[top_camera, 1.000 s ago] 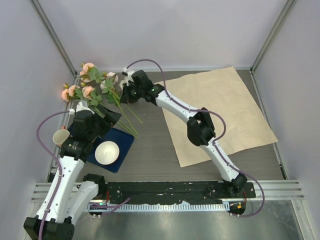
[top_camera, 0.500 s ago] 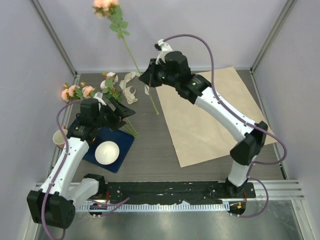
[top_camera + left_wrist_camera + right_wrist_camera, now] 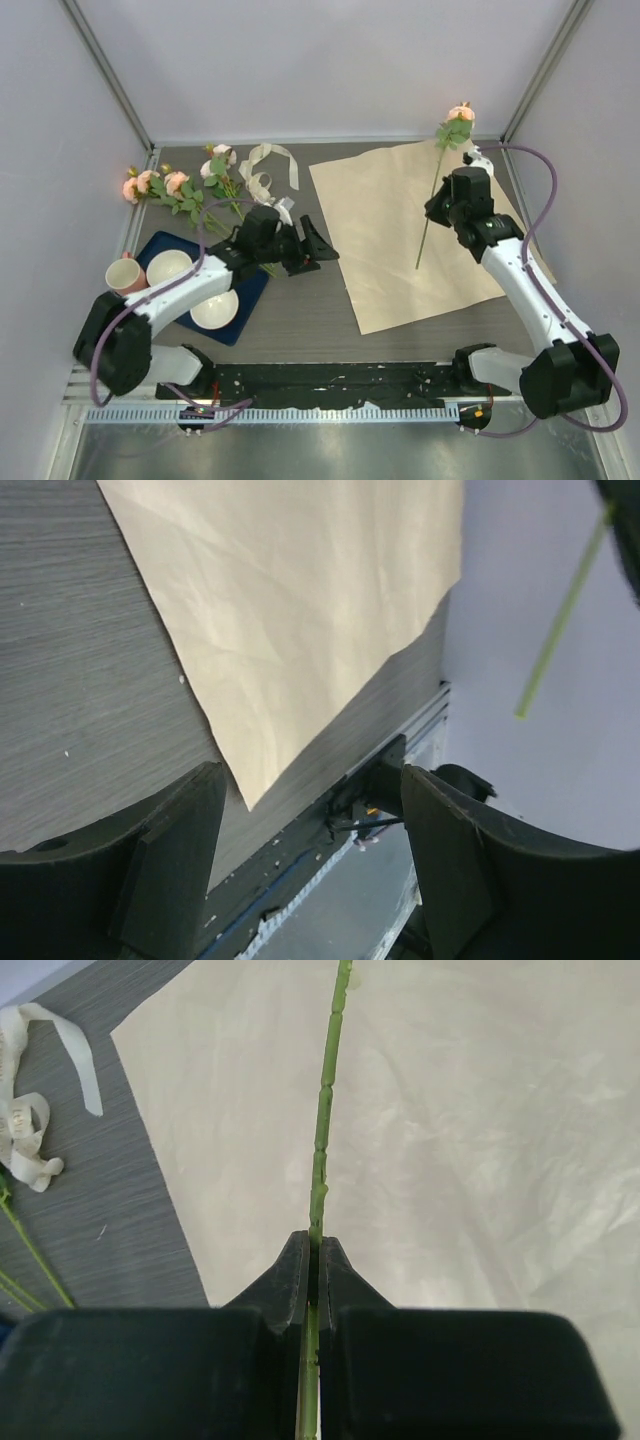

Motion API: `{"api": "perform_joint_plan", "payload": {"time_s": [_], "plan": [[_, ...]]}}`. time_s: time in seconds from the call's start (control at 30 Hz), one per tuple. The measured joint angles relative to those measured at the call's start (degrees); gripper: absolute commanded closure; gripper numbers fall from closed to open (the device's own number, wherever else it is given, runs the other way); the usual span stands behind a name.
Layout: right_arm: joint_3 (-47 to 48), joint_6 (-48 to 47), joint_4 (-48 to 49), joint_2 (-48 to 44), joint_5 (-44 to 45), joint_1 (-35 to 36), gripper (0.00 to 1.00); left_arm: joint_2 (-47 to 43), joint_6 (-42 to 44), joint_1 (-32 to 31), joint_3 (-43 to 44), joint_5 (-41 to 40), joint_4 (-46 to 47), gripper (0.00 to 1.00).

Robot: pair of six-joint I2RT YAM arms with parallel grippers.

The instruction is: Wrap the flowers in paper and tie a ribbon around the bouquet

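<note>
One pink flower (image 3: 459, 114) on a long green stem (image 3: 325, 1140) hangs upright over the paper (image 3: 400, 240), with my right gripper (image 3: 437, 208) shut on the stem partway down. In the right wrist view the jaws (image 3: 314, 1260) pinch the stem with the cream paper (image 3: 480, 1160) beneath. The other flowers (image 3: 180, 188) lie at the back left. The cream ribbon (image 3: 264, 170) lies curled beside them. My left gripper (image 3: 318, 252) is open and empty, high above the bare table just left of the paper's edge. Its fingers (image 3: 170, 850) frame the paper's near corner (image 3: 300, 610).
A dark blue tray (image 3: 248, 290) at the front left holds two white bowls (image 3: 168, 268) (image 3: 213, 308). A pale cup (image 3: 122, 275) stands at its left edge. Loose flower stems (image 3: 30, 1250) lie near the ribbon (image 3: 30, 1130). Metal frame posts and grey walls enclose the table.
My right arm has lifted one flower from the back left and carried it across to above the paper. My left arm has swung right, off the tray, towards the paper's edge.
</note>
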Motion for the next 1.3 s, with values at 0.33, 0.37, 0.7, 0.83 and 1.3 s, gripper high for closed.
{"api": "perform_joint_plan", "payload": {"time_s": [0.33, 0.37, 0.7, 0.83, 1.3], "plan": [[-6.3, -0.6, 6.4, 0.7, 2.1, -6.1, 0.99, 26.0, -0.7, -5.2, 9.0, 1.2, 11.1, 0.39], [-7.6, -0.3, 7.6, 0.8, 2.1, -6.2, 0.99, 27.2, -0.7, -5.5, 9.3, 1.5, 12.0, 0.41], [-11.7, 0.0, 18.5, 14.2, 3.7, -4.9, 0.99, 37.6, -0.7, -7.5, 12.9, 0.9, 14.3, 0.46], [-11.6, 0.5, 19.1, 19.6, 6.5, -4.0, 1.00, 38.7, -0.5, -8.0, 13.3, -0.4, 13.2, 0.45], [-7.1, 1.9, 19.0, 29.9, 10.9, -3.9, 1.00, 40.0, 1.0, -9.9, 17.8, -5.5, 5.7, 0.46]]}}
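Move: About 20 cm below the right hand, which already holds a rose by its stem, the paper's middle lies some 4 cm ahead and 5 cm to the right; the ribbon lies roughly 18 cm ahead and 32 cm to that hand's left. From the open left hand, the paper's left edge is about 10 cm to the right, 3 cm ahead and 17 cm down, with the remaining flowers some 14 cm ahead and 22 cm left, and the tray 3 cm back and 24 cm left. Lowering the rose towards the middle of the paper, the right hand first drifts right, then sinks about 19 cm, easing slightly forward, its fingers tipping down some 15 degrees and keeping their pinch on the stem. The left hand swings right and down to the paper's left edge, then mostly straight down, about 14 cm lower in all, its fingers partly closing but staying apart. ##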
